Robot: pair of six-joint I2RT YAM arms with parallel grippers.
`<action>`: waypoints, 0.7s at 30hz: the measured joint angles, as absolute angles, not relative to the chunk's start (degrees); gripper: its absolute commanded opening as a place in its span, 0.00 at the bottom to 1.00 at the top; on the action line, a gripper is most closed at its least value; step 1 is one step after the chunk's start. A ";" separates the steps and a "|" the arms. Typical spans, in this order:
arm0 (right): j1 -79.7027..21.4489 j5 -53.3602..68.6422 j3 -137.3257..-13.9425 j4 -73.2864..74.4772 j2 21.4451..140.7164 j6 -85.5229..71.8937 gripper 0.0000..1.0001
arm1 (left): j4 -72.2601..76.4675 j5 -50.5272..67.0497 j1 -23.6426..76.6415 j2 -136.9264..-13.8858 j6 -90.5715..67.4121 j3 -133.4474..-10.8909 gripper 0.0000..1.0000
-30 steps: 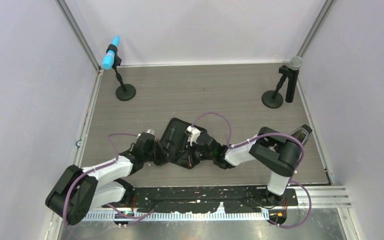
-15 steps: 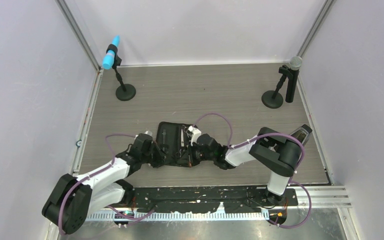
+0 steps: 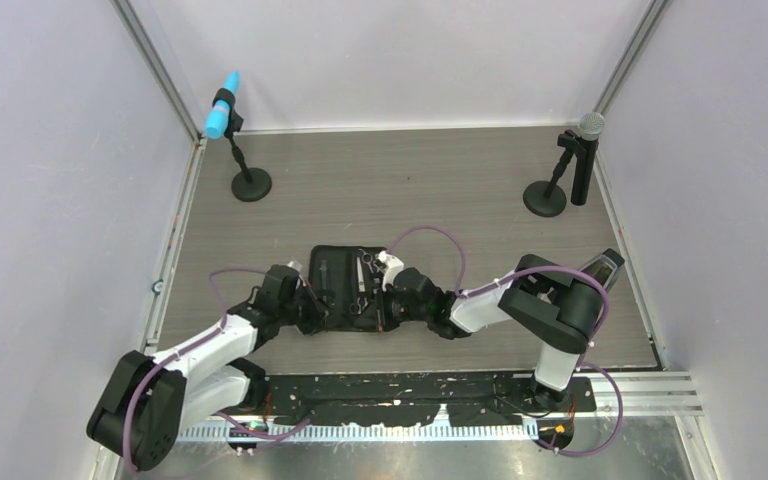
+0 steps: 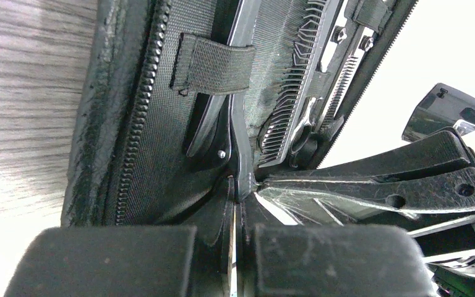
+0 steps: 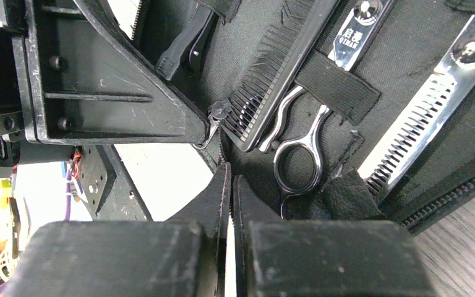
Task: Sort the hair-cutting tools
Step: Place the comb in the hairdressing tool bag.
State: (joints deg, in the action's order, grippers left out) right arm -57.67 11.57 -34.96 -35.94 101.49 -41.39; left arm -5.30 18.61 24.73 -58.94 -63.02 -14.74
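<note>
The black zip case (image 3: 332, 288) lies spread open at mid-table, with the hair-cutting tools strapped inside. Silver scissors (image 3: 362, 276) glint in its right half. In the right wrist view I see ring-handled scissors (image 5: 299, 146), a black comb (image 5: 279, 73), toothed thinning scissors (image 5: 422, 121) and a black clip (image 5: 187, 44). My right gripper (image 5: 227, 174) is shut on the case's near edge by the zip pull (image 5: 219, 112). My left gripper (image 4: 237, 193) is shut on the case's edge too, below an elastic strap (image 4: 213, 63) and the comb's teeth (image 4: 292, 93). From above, the left gripper (image 3: 312, 308) and right gripper (image 3: 384, 300) flank the case.
A blue-headed microphone (image 3: 223, 106) on a round base stands back left, a grey one (image 3: 588, 126) back right. White walls close in the table's left, right and far sides. The arms' base rail (image 3: 410, 395) runs along the near edge.
The case's raised left half has swung down and left until the case lies flat and open. My left gripper shifted only a little with it; the right gripper barely moved.
</note>
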 measured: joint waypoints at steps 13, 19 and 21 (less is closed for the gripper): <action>-59.59 6.61 -34.96 -33.76 100.14 -43.59 0.05 | -13.45 11.99 35.75 -52.49 -68.86 -15.07 0.00; -60.75 3.33 -34.72 -31.79 98.76 -43.77 0.05 | -14.06 9.08 40.49 -52.58 -71.61 -15.53 0.00; -60.75 2.31 -34.59 -31.24 98.26 -43.75 0.05 | -14.13 8.67 42.96 -53.82 -71.92 -16.36 0.00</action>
State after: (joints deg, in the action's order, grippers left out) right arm -60.75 2.31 -34.59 -31.24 98.26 -43.75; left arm -14.13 8.67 42.96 -53.82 -71.92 -16.36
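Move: The open hairdressing bag lies flat between the shut grippers, both at its near edge; its middle is about 8 cm ahead and 4 cm right of the left hand, 8 cm ahead and 4 cm left of the right hand, and 1 cm below both. Counted from the left hand, the comb lies roughly 8 cm ahead and 3 cm right, the clips 6 cm ahead in line, and the scissors 9 cm ahead and 6 cm right. Keep the left gripper shut on the bag's near edge beside the clip ends and drag it back about 5 cm and some 3 cm to the right, staying level, with hardly any wrist turn. Hold the right fingers almost still on the same edge by the scissors' handles as the pivot, turning that hand only about 5 degrees clockwise. ##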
